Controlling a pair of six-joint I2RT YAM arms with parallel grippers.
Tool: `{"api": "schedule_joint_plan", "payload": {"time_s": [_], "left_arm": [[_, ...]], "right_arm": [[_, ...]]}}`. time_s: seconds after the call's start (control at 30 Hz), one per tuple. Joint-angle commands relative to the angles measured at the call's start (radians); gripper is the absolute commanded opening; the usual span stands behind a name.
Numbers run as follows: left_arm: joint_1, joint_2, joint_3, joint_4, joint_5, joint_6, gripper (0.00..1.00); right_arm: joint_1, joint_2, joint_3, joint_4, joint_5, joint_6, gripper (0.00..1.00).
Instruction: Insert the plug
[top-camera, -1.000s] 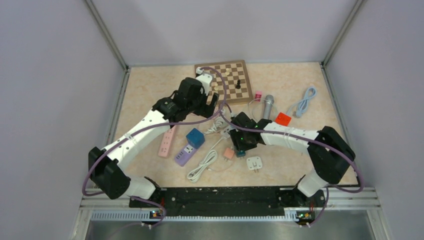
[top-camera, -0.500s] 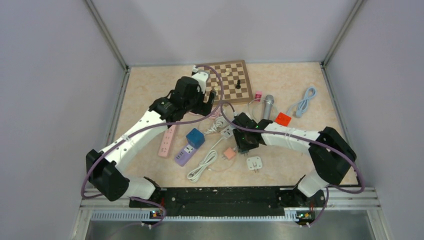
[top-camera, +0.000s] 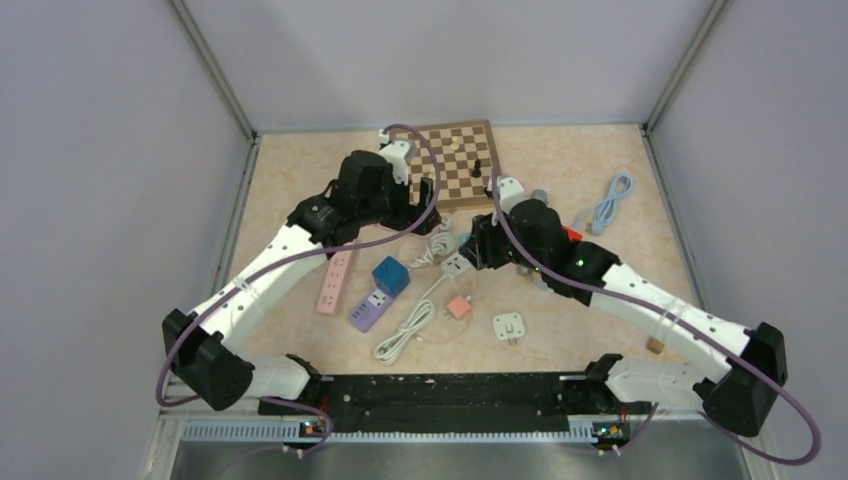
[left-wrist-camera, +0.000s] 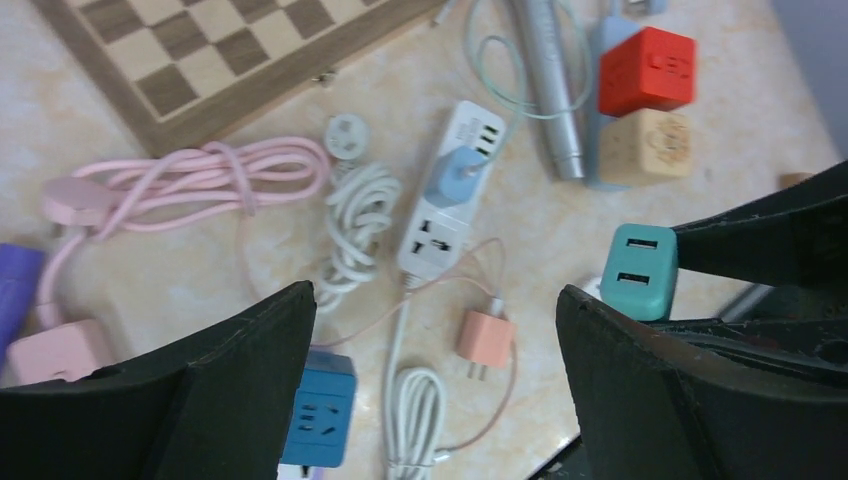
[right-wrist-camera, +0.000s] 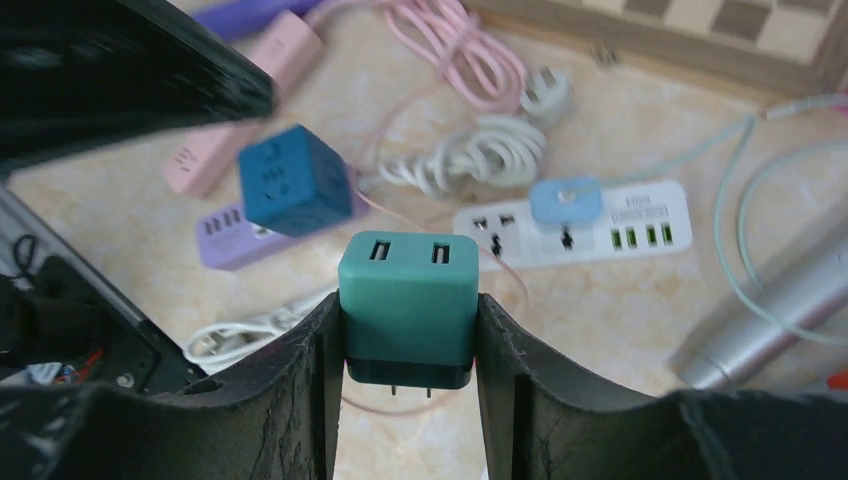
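Observation:
A teal plug (right-wrist-camera: 407, 290) with two USB slots on top and two metal prongs underneath is clamped between the fingers of my right gripper (right-wrist-camera: 407, 312), held above the table. The left wrist view also shows the teal plug (left-wrist-camera: 638, 270), at the right, in that grip. Beyond it lies a white power strip (right-wrist-camera: 620, 232) with a light-blue plug (right-wrist-camera: 565, 200) seated in it. My left gripper (left-wrist-camera: 435, 310) hangs wide open over the cables, holding nothing. From above, the right gripper (top-camera: 478, 245) hovers just right of the white power strip (top-camera: 455, 265).
A blue cube socket (top-camera: 390, 275), purple strip (top-camera: 370, 310) and pink strip (top-camera: 335, 283) lie left of centre. A peach charger (top-camera: 459, 306), white adapter (top-camera: 509, 327) and coiled white cable (top-camera: 405, 335) sit nearer the bases. A chessboard (top-camera: 455, 160) is at the back, a red cube (left-wrist-camera: 647, 70) right.
My right gripper has lifted off the table with the teal plug and moved back toward the white strip, its elbow swinging out right. The left arm rose slightly.

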Motion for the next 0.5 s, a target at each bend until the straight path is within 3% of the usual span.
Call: {"api": "schedule_joint_plan", "payload": {"time_s": [0.0,0.13,0.27,0.47], "left_arm": [[0.001,-0.021,0.041,0.108,0.230,-0.172,0.94],[0.000,-0.026,0.034,0.181,0.372,-0.241,0.93],[0.010,-0.051,0.030,0.152,0.362,-0.227,0.93],[0.021,-0.048,0.009,0.144,0.497,-0.250,0.88]], "right_arm": [[0.008,-0.101,-0.053,0.298,-0.129,-0.112,0.35],[0.008,-0.114,-0.059,0.366,-0.207,-0.184,0.37],[0.009,-0.104,-0.044,0.367,-0.279,-0.246,0.38],[0.010,-0.077,-0.038,0.407,-0.314,-0.294,0.38]]}}
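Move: The teal plug, already pinched in the right hand, lies about 9 cm to the right of the open left hand, 5 cm nearer the base and 4 cm lower. From the right hand, the left gripper is that same way reversed: 5 cm ahead, 9 cm left, 4 cm up. Some 19 cm below the right hand, the white power strip lies about 8 cm ahead and 1 cm right, the orange plug 5 cm back and 2 cm left. The right hand keeps its pinch on the teal plug and lifts it about 7 cm, fast at first and then easing, while bringing it some 4 cm left towards the left gripper, tilting its fingers up and swinging them counter-clockwise, some 30 degrees in all. The left hand comes to meet it with fingers still wide open, going right, back and up by 4 to 5 cm each, its left side dipping and its fingertips swinging clockwise to point more squarely at the plug. ##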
